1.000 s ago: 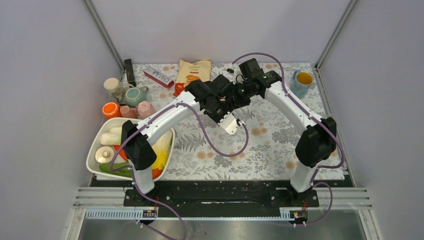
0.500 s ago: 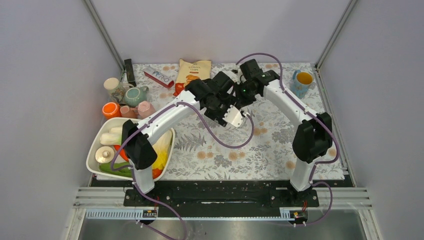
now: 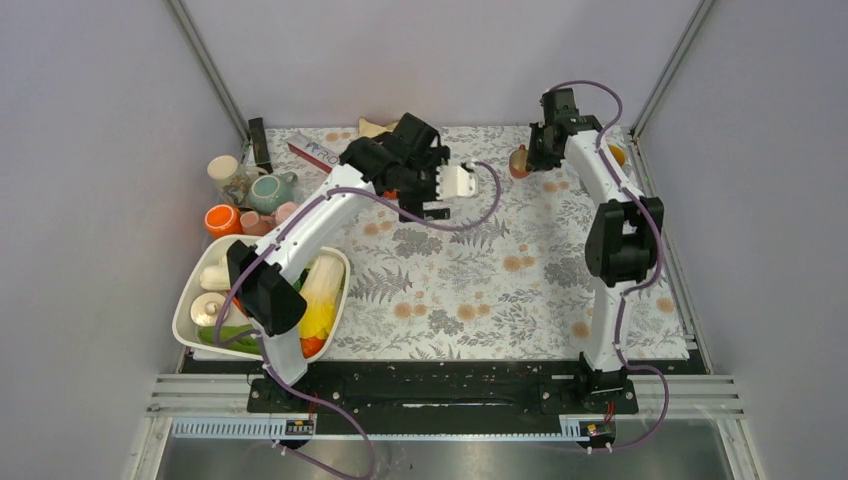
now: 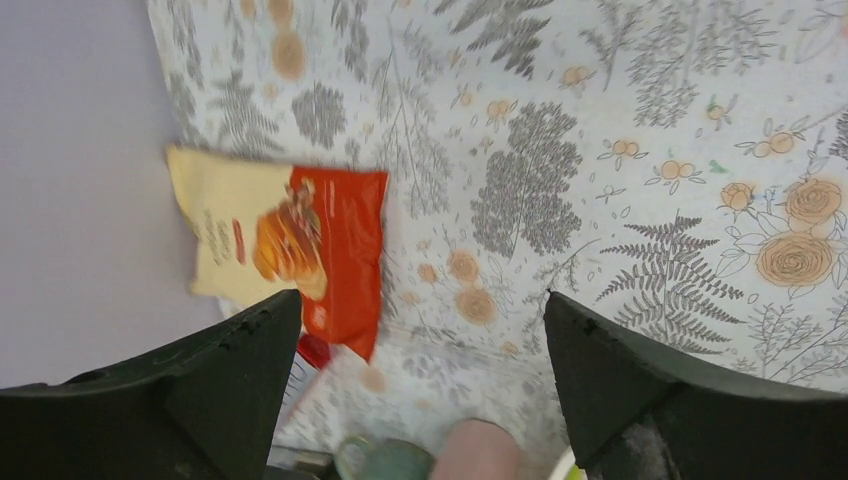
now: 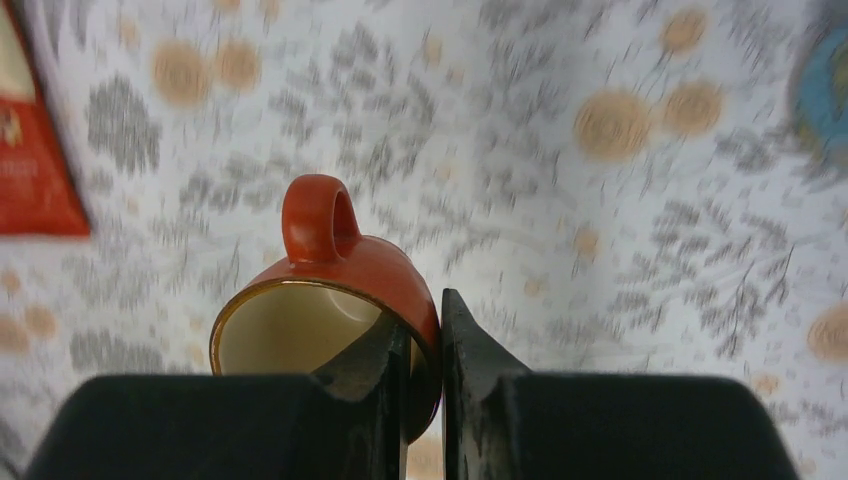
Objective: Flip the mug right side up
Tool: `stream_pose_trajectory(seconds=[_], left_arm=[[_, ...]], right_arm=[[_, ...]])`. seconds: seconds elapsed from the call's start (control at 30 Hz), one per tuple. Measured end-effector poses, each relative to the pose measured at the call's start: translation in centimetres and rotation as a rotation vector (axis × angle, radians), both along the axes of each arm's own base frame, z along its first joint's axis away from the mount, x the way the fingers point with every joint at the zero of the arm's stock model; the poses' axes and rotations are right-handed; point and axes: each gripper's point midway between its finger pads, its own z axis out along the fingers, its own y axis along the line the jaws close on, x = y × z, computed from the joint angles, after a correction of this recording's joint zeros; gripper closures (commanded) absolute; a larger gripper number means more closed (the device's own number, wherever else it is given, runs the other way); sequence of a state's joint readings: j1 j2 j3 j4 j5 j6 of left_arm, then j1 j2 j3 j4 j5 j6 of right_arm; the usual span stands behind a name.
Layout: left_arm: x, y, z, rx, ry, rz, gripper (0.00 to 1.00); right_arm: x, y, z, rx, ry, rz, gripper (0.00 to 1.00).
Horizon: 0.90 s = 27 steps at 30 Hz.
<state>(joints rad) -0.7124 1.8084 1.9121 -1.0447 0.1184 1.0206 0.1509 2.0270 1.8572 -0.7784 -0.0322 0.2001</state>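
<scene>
The mug [image 5: 340, 260] is orange-red with a cream inside and a loop handle. My right gripper [image 5: 422, 310] is shut on its wall, one finger inside the rim and one outside. In the right wrist view its mouth faces the camera and its handle points away. From above, the mug [image 3: 519, 160] hangs over the back right of the table under the right gripper [image 3: 532, 152]. My left gripper [image 4: 420, 300] is open with nothing between its fingers. It is over the back middle of the table [image 3: 428, 195], apart from the mug.
A chips bag [image 4: 290, 245] lies at the back, beside a toothpaste box [image 3: 318, 153]. Cups and a teal teapot [image 3: 270, 190] stand at the left, above a white basin [image 3: 190, 290] of food. A blue mug [image 3: 610, 158] sits in the back right corner behind the right arm.
The left gripper opened, let go of the mug and moved up and toward the back. The right gripper shut on the mug and carried it to the back right.
</scene>
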Motion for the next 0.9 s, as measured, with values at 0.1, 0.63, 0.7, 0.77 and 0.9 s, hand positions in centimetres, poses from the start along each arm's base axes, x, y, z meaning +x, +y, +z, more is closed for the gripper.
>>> stream_pose_trajectory(seconds=[0.1, 0.63, 0.7, 0.77, 0.9], left_arm=[[2.0, 3.4, -0.4, -0.054, 0.066, 0.21, 0.06], [3.5, 21.5, -5.9, -0.179, 0.313, 1.065, 0.07], [3.4, 23.6, -6.0, -0.179, 0.306, 1.132, 0.07], [3.4, 25.7, -6.1, -0.176, 0.294, 1.197, 0.07], [3.7, 28.7, -6.1, -0.169, 0.263, 1.283, 0.07]], right_arm=[[4.9, -1.4, -0.8, -0.001, -0.042, -0.077, 1.0], [8.3, -11.4, -9.4, -0.039, 0.132, -0.411, 0.94], [8.6, -12.5, -9.0, -0.033, 0.126, -0.446, 0.93], [8.9, -13.2, -8.6, -0.027, 0.113, -0.468, 0.93], [8.8, -13.1, -8.5, -0.003, 0.122, -0.493, 0.93]])
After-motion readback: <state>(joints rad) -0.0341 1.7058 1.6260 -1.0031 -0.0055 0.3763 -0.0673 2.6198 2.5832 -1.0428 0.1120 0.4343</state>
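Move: The red mug is already in the right fingers. Its place, the bare table just left of the blue mug, is about 8 cm ahead, 14 to the right and 13 below; the blue mug stands some 8 ahead, 24 right. From the empty left hand, the pink mug lies about 37 cm left, 4 ahead and 18 below; the green mug about 46 left, 14 ahead; the vegetable tray about 43 left, 20 back. Carry the red mug with the right gripper forward first, then down and to the right, about 13 cm right in all, in beside the blue mug, turning clockwise some 30 degrees and keeping the pinch on its wall. Meanwhile sweep the open left gripper left about 29 cm towards the pink mug, sinking a little and turning well counter-clockwise. ##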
